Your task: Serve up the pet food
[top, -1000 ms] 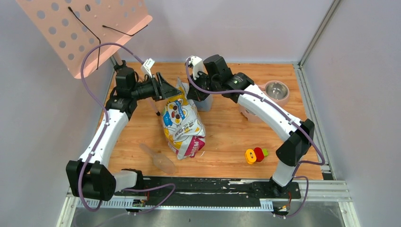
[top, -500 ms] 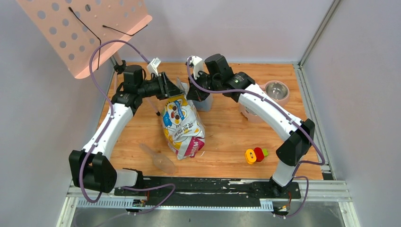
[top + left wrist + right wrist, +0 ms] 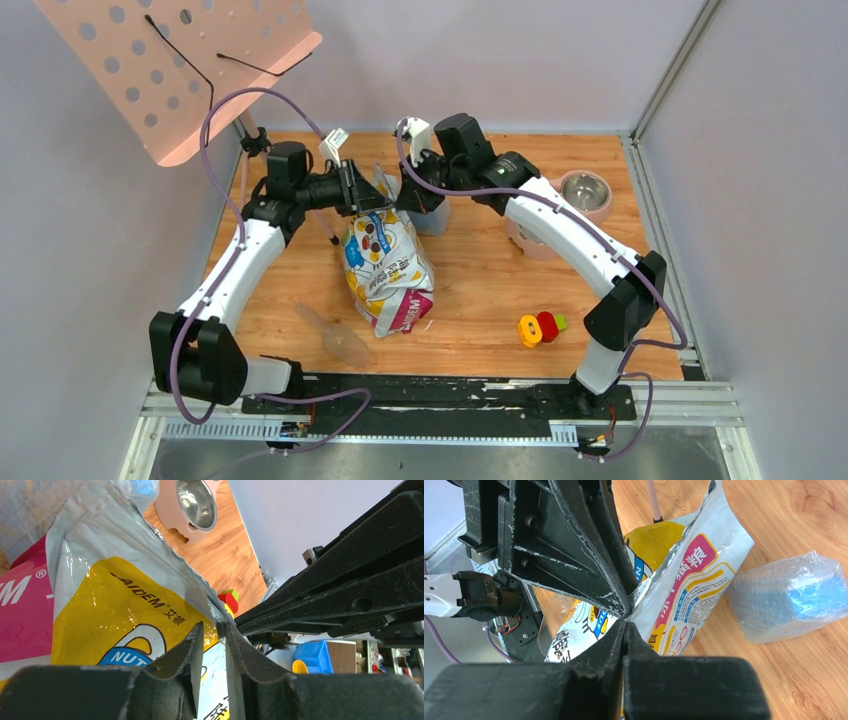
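Note:
The pet food is hidden; only its glossy yellow, white and magenta bag (image 3: 385,262) shows, standing tilted at the table's middle. My right gripper (image 3: 401,196) is shut on the bag's (image 3: 684,595) silver top edge, pinched at its tips (image 3: 626,621). My left gripper (image 3: 368,192) meets that same edge from the left. Its jaws (image 3: 214,626) stand a narrow gap apart, with the bag's (image 3: 115,595) top edge running down to the tips. The two grippers almost touch each other.
A pink stand (image 3: 540,240) with a steel bowl (image 3: 586,190) sits at the back right. A clear scoop (image 3: 337,336) lies front left, a red and yellow toy (image 3: 538,328) front right. A bubble-wrapped blue packet (image 3: 789,595) lies behind the bag. A pink perforated panel (image 3: 180,60) overhangs the back left.
My left gripper has moved right to the bag's top edge and its jaws have narrowed. The right gripper and the bag have stayed put.

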`<action>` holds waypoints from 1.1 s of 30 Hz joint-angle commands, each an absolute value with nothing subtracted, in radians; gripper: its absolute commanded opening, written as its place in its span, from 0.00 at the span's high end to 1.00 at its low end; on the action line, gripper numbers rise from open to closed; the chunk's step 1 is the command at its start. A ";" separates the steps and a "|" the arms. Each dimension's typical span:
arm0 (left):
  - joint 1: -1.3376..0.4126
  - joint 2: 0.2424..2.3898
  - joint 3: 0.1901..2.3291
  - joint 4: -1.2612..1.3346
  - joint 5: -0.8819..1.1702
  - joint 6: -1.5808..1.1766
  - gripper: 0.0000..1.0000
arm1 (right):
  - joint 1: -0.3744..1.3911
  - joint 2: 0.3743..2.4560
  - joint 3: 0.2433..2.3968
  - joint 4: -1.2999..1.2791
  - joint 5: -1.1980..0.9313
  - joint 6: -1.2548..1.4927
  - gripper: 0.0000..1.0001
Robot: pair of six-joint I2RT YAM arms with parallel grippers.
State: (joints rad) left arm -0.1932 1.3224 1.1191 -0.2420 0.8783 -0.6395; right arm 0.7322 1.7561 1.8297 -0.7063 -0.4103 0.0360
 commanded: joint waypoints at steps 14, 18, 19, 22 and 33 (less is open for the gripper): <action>-0.220 1.331 1.169 -0.307 0.877 -0.544 1.00 | 0.703 1.702 1.836 -0.720 -0.247 0.006 1.00; -0.204 1.285 1.171 -0.364 0.878 -0.508 1.00 | 0.666 1.662 1.813 -0.734 -0.162 -0.040 1.00; -0.198 1.280 1.170 -0.364 0.892 -0.514 1.00 | 0.654 1.655 1.803 -0.735 -0.147 -0.039 1.00; -0.181 1.254 1.191 -0.377 0.924 -0.507 1.00 | 0.624 1.633 1.774 -0.735 -0.125 -0.027 1.00; -0.179 1.278 1.193 -0.335 0.947 -0.511 1.00 | 0.630 1.741 1.919 -0.715 -0.566 0.108 0.33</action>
State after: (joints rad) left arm -0.1825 1.2827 1.1694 -0.3683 0.9077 -0.5213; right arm 0.6209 1.6943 1.8393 -0.7506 -0.3569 0.0380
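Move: The pet food bag's top edge lies right at both hands: pinched in the shut right fingers and between the slightly open left ones. From the left hand, the bubble-wrapped package is roughly 11 cm ahead, 5 cm right and 22 cm below; the nearer bowl is some 9 cm ahead, 29 cm right and 24 cm below. The clear scoop lies about 15 cm back, 14 cm left and 26 cm below it. Shut the left gripper on the bag's top edge and keep it pinched, easing only a centimetre or two back and up. Once it is closed, pull the right gripper quickly to the right and forward, about 10 cm, turning it some 15 degrees clockwise; then open its fingers and bring it some 4 cm back left and rearward towards the bag, rising slightly. ##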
